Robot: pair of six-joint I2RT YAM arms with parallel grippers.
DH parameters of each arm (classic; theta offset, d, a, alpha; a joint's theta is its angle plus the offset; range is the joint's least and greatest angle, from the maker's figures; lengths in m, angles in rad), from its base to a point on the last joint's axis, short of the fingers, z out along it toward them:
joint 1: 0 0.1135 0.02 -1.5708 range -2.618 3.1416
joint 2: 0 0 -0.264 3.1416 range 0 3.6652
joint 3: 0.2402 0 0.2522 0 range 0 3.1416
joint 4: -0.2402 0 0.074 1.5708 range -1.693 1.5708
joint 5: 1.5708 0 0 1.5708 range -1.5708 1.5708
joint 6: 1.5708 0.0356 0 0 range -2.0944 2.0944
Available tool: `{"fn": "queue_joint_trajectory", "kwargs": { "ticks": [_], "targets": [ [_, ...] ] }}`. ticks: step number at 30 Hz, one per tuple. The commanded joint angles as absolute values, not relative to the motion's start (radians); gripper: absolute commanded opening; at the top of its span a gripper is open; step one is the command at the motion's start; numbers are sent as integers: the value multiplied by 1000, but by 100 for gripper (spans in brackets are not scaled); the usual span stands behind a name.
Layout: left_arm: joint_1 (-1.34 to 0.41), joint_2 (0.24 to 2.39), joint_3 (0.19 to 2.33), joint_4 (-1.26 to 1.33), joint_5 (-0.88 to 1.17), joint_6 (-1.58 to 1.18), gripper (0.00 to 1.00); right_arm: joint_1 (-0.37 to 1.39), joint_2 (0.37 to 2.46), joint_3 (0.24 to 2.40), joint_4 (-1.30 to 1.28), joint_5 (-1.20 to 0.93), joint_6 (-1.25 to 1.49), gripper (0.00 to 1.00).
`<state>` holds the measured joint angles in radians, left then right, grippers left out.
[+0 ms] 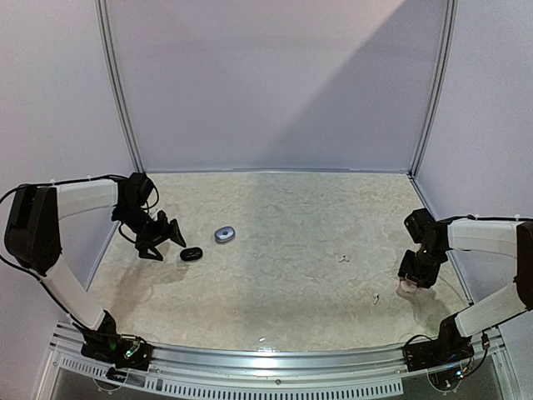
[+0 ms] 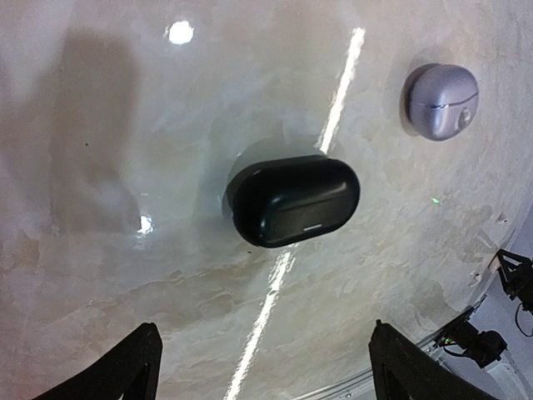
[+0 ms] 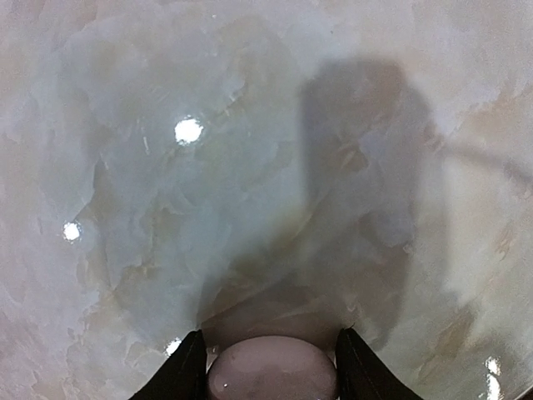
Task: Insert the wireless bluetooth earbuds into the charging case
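Three pebble-like charging cases lie on the marbled table. The black case point(image 1: 191, 254) point(image 2: 293, 200) is closed and lies just ahead of my left gripper point(image 1: 158, 235) point(image 2: 266, 379), which is open and holds nothing. A silvery-lilac case point(image 1: 224, 235) point(image 2: 440, 102) rests beyond it, lid closed. At the right edge my right gripper point(image 1: 415, 282) point(image 3: 271, 375) points down with its fingers point(image 3: 185, 373) pressed against both sides of a pale white case point(image 1: 407, 289) point(image 3: 271, 371) on the table. Two tiny white earbuds point(image 1: 344, 258) point(image 1: 376, 297) lie loose left of that gripper.
White walls with metal corner posts point(image 1: 117, 92) enclose the table on three sides. The metal rail point(image 1: 266, 358) with both arm bases runs along the near edge.
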<state>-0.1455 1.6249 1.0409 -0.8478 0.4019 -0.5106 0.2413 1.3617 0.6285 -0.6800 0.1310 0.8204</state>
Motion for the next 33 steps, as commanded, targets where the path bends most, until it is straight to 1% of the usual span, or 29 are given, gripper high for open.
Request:
{"fn": "queue_joint_trajectory", "kwargs": {
  "ticks": [1,3,10,14,18,21,24,29,33],
  "targets": [
    [-153,1577,1112,-853,459,-518,88,240,1353,650,-679,43,774,32],
    [-164,1563,1150,-856,489,-507,88,241,1349,703,-712,37,751,29],
    [-192,1538,1280,-894,553,-410,87,258,1329,893,-768,33,731,25],
    [-222,1511,1325,-893,571,-333,86,300,1326,1020,-806,49,751,25],
    [-270,1478,1355,-839,626,-253,84,394,1328,1157,-819,83,789,23],
    [-351,1405,1336,-713,652,-123,83,498,1344,1288,-798,112,832,21],
    [-451,1314,1265,-536,634,-39,85,623,1403,1458,-797,188,847,21],
    [-590,1293,1212,-237,597,-108,88,805,1519,1674,-707,264,846,20],
    [-693,1309,1197,-75,544,-145,90,920,1610,1818,-667,318,829,19]
  ]
}}
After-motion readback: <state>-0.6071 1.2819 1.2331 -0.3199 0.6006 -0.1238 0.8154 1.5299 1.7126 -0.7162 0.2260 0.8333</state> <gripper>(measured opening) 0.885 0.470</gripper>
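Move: The pink charging case is already pinched in the right fingers, roughly 55 cm to the left gripper's right, 8 cm nearer the base and 5 cm below it. From the left hand, the black case lies about 5 cm right, level fore-and-aft, 5 cm down; the lilac case 13 cm right, 6 cm ahead. From the right hand, one loose earbud lies some 7 cm left, 4 cm back, another 14 cm left, 8 cm ahead. Upward and leftward, the right arm lifts the held pink case some 35 cm, carrying it towards the left gripper and a little forward, tilting from pointing down to forward-left. Fingers still wide open, the left hand climbs away from the black case, first slightly forward, then back and right towards the pink one, its wrist swinging about 85 degrees to aim right. ##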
